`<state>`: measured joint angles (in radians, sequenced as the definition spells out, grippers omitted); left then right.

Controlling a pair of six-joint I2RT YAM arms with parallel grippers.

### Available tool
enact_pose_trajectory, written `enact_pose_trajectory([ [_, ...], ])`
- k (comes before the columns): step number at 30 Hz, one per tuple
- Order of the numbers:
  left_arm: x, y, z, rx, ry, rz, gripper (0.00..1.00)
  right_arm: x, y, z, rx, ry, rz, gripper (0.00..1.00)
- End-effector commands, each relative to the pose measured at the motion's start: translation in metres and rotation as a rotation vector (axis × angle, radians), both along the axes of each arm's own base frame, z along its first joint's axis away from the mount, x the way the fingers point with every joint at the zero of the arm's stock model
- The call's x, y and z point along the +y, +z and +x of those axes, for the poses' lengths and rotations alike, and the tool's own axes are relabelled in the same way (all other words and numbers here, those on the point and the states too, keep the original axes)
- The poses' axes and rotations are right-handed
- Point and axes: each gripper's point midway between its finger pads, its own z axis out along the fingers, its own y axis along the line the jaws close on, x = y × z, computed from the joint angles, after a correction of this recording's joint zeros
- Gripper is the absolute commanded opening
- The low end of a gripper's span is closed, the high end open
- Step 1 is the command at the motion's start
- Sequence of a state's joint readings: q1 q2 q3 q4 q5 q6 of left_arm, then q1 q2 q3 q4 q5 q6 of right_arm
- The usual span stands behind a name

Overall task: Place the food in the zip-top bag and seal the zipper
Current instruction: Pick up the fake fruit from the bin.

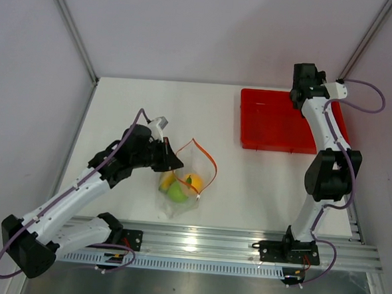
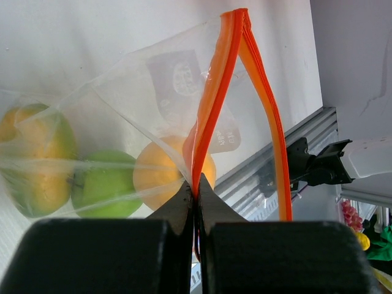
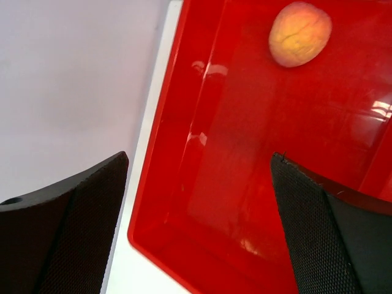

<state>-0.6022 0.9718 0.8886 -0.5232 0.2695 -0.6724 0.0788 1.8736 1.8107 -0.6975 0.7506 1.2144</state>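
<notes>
The clear zip-top bag [image 1: 185, 186] lies on the table with its mouth lifted. In the left wrist view it [image 2: 141, 86] holds a green apple [image 2: 104, 184], a yellow-green mango [image 2: 37, 159] and an orange peach [image 2: 156, 174]. My left gripper [image 2: 196, 188] is shut on one side of the orange-red zipper [image 2: 211, 104]. The other side of the strip bows away, so the mouth gapes. My right gripper [image 3: 199, 159] is open and empty above the red tray [image 3: 184, 92]. A second peach [image 3: 300, 33] lies in that tray, ahead of the fingers.
The red tray [image 1: 271, 121] sits at the back right of the table. The right arm [image 1: 327, 128] reaches over its right side. An aluminium rail [image 1: 216, 245] runs along the near edge. Grey walls close in the back and sides.
</notes>
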Motion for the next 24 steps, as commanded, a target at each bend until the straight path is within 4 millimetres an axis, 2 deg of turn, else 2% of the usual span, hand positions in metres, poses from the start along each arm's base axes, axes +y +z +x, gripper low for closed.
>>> enact_pose_trajectory([
  [1,-0.010,0.010,0.005,-0.042,-0.038,-0.030,0.01,-0.023,0.022,-0.003,-0.060,-0.149,-0.027,0.97],
  [3,-0.013,0.010,0.006,-0.041,-0.051,-0.040,0.01,-0.027,0.017,0.001,-0.065,-0.182,-0.020,0.98],
  [4,-0.014,0.009,0.005,-0.039,-0.055,-0.042,0.01,-0.031,0.012,-0.003,-0.042,-0.208,-0.024,0.98],
  [5,-0.015,0.007,0.007,-0.034,-0.053,-0.041,0.01,-0.035,0.018,-0.002,-0.062,-0.234,-0.018,0.99],
  [6,-0.017,0.008,0.007,-0.033,-0.061,-0.045,0.01,-0.037,0.009,0.001,-0.052,-0.253,-0.014,1.00],
  [8,-0.019,0.006,0.007,-0.026,-0.064,-0.054,0.01,-0.042,0.008,0.004,-0.053,-0.272,-0.018,1.00],
  [9,-0.021,0.005,0.005,-0.017,-0.073,-0.065,0.01,-0.045,-0.001,0.005,-0.043,-0.291,-0.012,1.00],
  [14,-0.023,0.006,0.004,-0.013,-0.082,-0.078,0.01,-0.052,-0.011,0.008,-0.070,-0.368,0.005,0.99],
  [17,-0.021,0.006,0.003,-0.022,-0.076,-0.083,0.01,-0.056,-0.010,0.013,-0.097,-0.389,-0.005,0.99],
  [18,-0.020,0.002,0.002,-0.020,-0.074,-0.081,0.01,-0.059,-0.004,0.014,-0.113,-0.400,-0.015,0.99],
  [24,-0.025,0.000,0.004,-0.015,-0.085,-0.096,0.00,-0.070,-0.013,0.015,-0.097,-0.453,-0.066,0.98],
])
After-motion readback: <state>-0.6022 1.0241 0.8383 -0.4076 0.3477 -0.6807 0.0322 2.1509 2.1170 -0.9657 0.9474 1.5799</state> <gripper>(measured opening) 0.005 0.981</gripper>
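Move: From the open right gripper, the orange-yellow peach, the last fruit in the red bin, lies about 13 cm to the right, 4 cm ahead and some 19 cm below. The bin's middle is roughly 12 cm left of the peach and level with it; the bin's right wall stands some 9 cm beyond the peach to the right. From the left gripper the peach is about 58 cm right, 35 cm ahead and 16 cm lower. Swing the right gripper about 5 cm to the right over the bin towards the peach, sinking some 3 cm and easing slightly forward, while turning it about 20 degrees clockwise. Keep its fingers wide open and off the fruit. With the left gripper, keep the pinch on the bag's orange zipper edge and shift it nearly 2 cm right, then let it sink about a centimetre. ##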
